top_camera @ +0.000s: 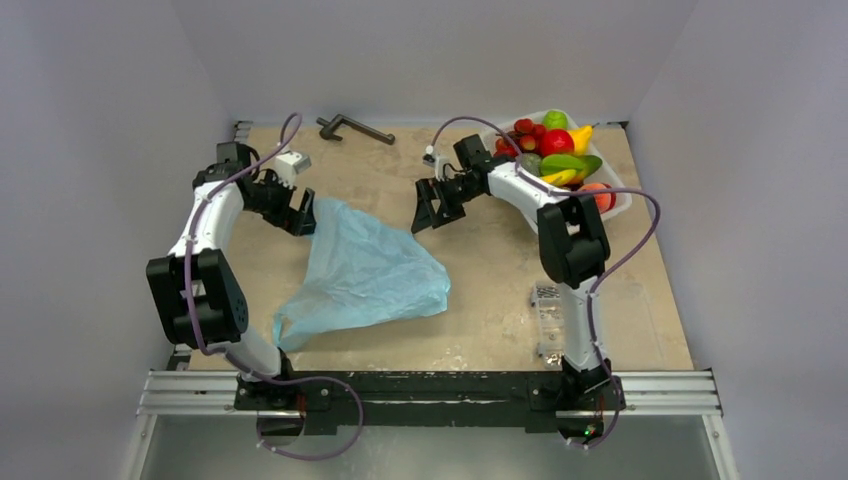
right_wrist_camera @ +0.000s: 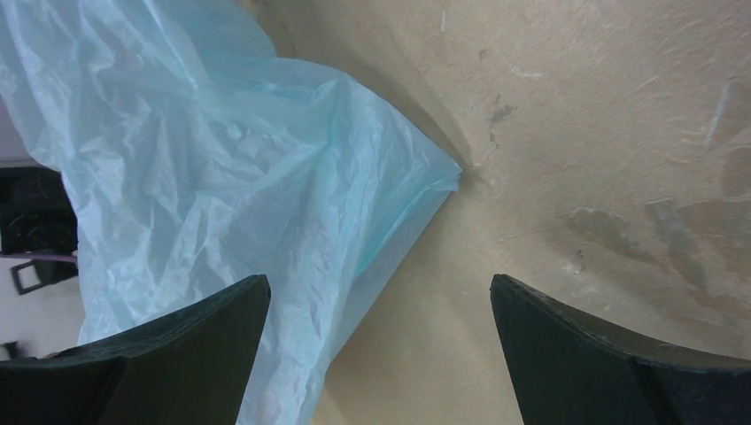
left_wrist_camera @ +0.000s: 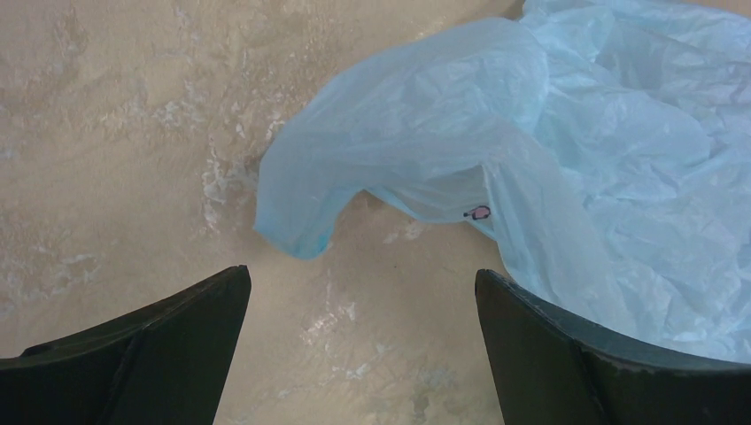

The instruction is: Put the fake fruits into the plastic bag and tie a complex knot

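The light-blue plastic bag (top_camera: pixel 365 270) lies crumpled and flat in the middle of the table. My left gripper (top_camera: pixel 300 216) hangs at its far left corner, open. In the left wrist view the bag (left_wrist_camera: pixel 567 133) reaches past the right finger, and the gripper (left_wrist_camera: pixel 363 274) has bare table between its jaws. My right gripper (top_camera: pixel 428 212) is open just above the bag's far right edge. In the right wrist view the bag (right_wrist_camera: pixel 221 177) runs under the left finger of that gripper (right_wrist_camera: pixel 381 279). The fake fruits (top_camera: pixel 555 150) sit heaped in a tray at the back right.
The white tray (top_camera: pixel 622 205) stands at the back right by the wall. A dark L-shaped tool (top_camera: pixel 355 128) lies at the far edge. A clear box (top_camera: pixel 548 320) rests beside the right arm's base. Grey walls close in left, right and behind.
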`<act>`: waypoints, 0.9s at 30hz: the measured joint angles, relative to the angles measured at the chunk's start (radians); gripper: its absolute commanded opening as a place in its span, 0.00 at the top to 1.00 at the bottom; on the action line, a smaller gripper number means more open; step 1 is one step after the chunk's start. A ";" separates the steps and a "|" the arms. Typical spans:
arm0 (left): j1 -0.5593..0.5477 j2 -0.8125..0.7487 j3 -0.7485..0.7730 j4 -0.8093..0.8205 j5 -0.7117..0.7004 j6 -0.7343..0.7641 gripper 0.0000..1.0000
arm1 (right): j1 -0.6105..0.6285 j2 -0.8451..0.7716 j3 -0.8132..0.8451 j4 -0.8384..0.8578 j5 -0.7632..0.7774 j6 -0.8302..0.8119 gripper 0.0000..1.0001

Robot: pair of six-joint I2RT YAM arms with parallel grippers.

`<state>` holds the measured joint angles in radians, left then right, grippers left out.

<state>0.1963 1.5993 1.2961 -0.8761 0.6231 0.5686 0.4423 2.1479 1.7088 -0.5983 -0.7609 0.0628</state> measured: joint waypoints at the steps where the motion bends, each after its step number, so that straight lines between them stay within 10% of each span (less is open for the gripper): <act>1: -0.005 0.011 0.000 0.018 0.001 -0.001 0.00 | 0.003 0.017 0.000 0.001 -0.011 0.011 0.01; 9: -0.037 0.037 -0.079 0.128 0.001 -0.007 0.17 | 0.038 0.126 -0.008 0.037 -0.129 0.138 0.04; 16: -0.062 0.040 -0.113 0.134 0.005 -0.005 0.81 | 0.079 0.180 -0.008 0.102 -0.220 0.193 1.00; 18: -0.059 0.039 -0.108 0.119 0.011 0.008 1.00 | 0.081 0.184 -0.007 0.100 -0.226 0.190 1.00; 27: 0.138 -0.123 -0.037 0.047 0.056 0.171 1.00 | -0.055 0.002 -0.013 0.072 -0.137 0.046 1.00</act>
<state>0.3347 1.4761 1.2594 -0.8288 0.6796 0.7395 0.3870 2.1494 1.6958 -0.5262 -0.8974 0.1089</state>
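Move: The loose handle end at the plastic bag's far-left corner lies about 4 cm to the left hand's right, 2 cm ahead and roughly 4 cm below; the lever tool lies some 12 cm to that hand's right and 21 cm ahead. For the right hand, the bag's near edge is about 5 cm left, 5 cm back and 5 cm below. The fruit bin stands some 29 cm to the right hand's right and 10 cm ahead. Reaching about 5 cm down, back and left onto the bag's edge, the right hand tips steeper, shuts on the film and pinches it, then pulls up, forward and right to near its starting place. The left hand sinks some 4 cm beside the handle end, drifting slightly right, closes fully and comes away left and up, empty. ##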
